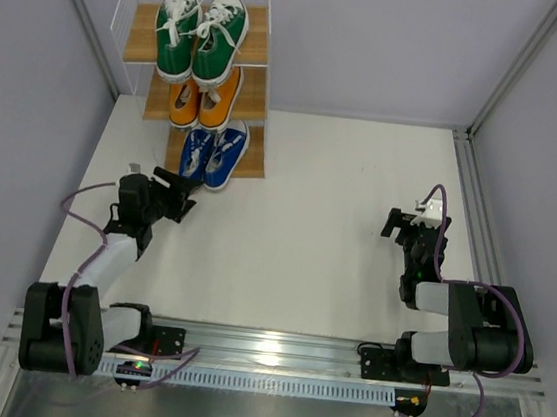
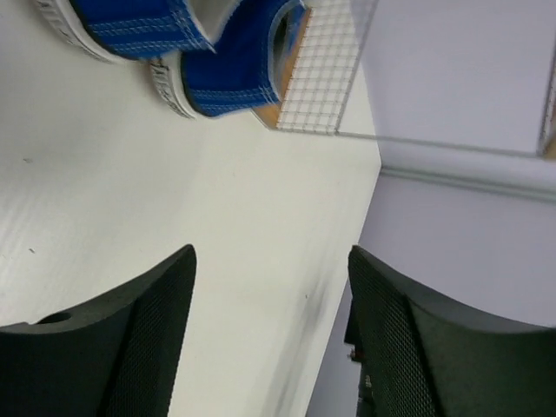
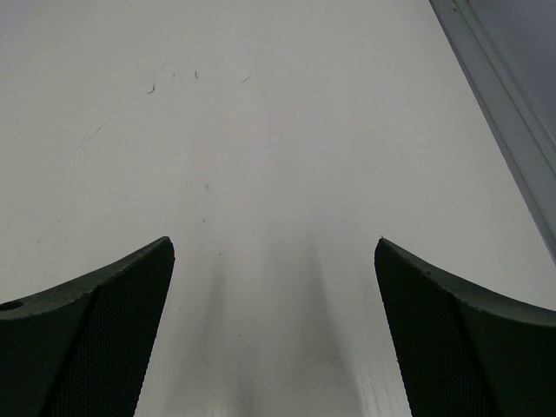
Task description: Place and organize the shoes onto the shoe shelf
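The shoe shelf (image 1: 260,40) stands at the back left. On its top tier rests the green pair (image 1: 200,35), on the middle tier the orange pair (image 1: 204,99), on the bottom tier the blue pair (image 1: 212,155). My left gripper (image 1: 181,195) hovers open just in front of the blue shoes, with nothing between its fingers. In the left wrist view the blue heels (image 2: 228,74) lie ahead of the open left gripper (image 2: 271,261), beside the shelf's wire frame (image 2: 323,69). My right gripper (image 1: 397,225) stands open over bare table; the right wrist view shows the right gripper (image 3: 274,243) empty.
Grey walls enclose the white table (image 1: 316,233) at left, back and right. A metal rail (image 1: 273,347) runs along the near edge by the arm bases.
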Robot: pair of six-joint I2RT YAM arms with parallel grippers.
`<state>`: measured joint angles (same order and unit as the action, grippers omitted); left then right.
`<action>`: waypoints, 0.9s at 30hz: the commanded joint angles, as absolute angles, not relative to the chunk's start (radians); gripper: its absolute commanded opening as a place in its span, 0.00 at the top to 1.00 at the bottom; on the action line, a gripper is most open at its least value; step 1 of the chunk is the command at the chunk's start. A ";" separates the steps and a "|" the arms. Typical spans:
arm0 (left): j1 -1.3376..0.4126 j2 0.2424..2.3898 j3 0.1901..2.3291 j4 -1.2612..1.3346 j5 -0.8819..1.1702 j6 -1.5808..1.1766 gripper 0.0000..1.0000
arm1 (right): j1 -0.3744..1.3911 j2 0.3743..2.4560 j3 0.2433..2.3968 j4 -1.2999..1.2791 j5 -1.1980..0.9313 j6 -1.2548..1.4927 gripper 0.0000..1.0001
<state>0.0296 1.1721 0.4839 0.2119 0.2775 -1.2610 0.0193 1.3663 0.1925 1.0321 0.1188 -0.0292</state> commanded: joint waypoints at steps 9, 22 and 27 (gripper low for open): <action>-0.037 0.749 0.710 -0.326 0.371 -0.895 0.00 | 0.017 1.365 0.209 1.108 0.110 -0.026 0.03; -0.038 0.715 1.360 -0.860 0.181 -0.519 0.00 | 0.017 1.365 0.207 1.108 0.110 -0.026 0.03; -0.038 0.779 1.558 -0.989 0.198 -0.374 0.00 | 0.015 1.365 0.207 1.109 0.110 -0.026 0.03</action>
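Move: The left hand is free of everything, with the left blue shoe's middle about 20 cm ahead, roughly in line sideways and some 7 cm lower, on the bottom shelf. The right blue shoe sits about 8 cm to the right of that shoe at the same depth and height, and the left orange shoe is one shelf up, about 20 cm ahead, 3 cm left and 11 cm above the hand. From the idle right hand the left blue shoe lies about 19 cm ahead, 57 cm left and 3 cm lower. The left hand backs off empty from the heels of the blue shoes, climbing fast by some 30 cm and drawing back about 15 cm towards its base, with a small swing to the right early on that it then undoes. As it goes, its already part-open fingers spread fully, and the wrist tips the fingers up from their downward slant while rolling so that the hand's left side rises, touching none of the shoes or the shelf. ##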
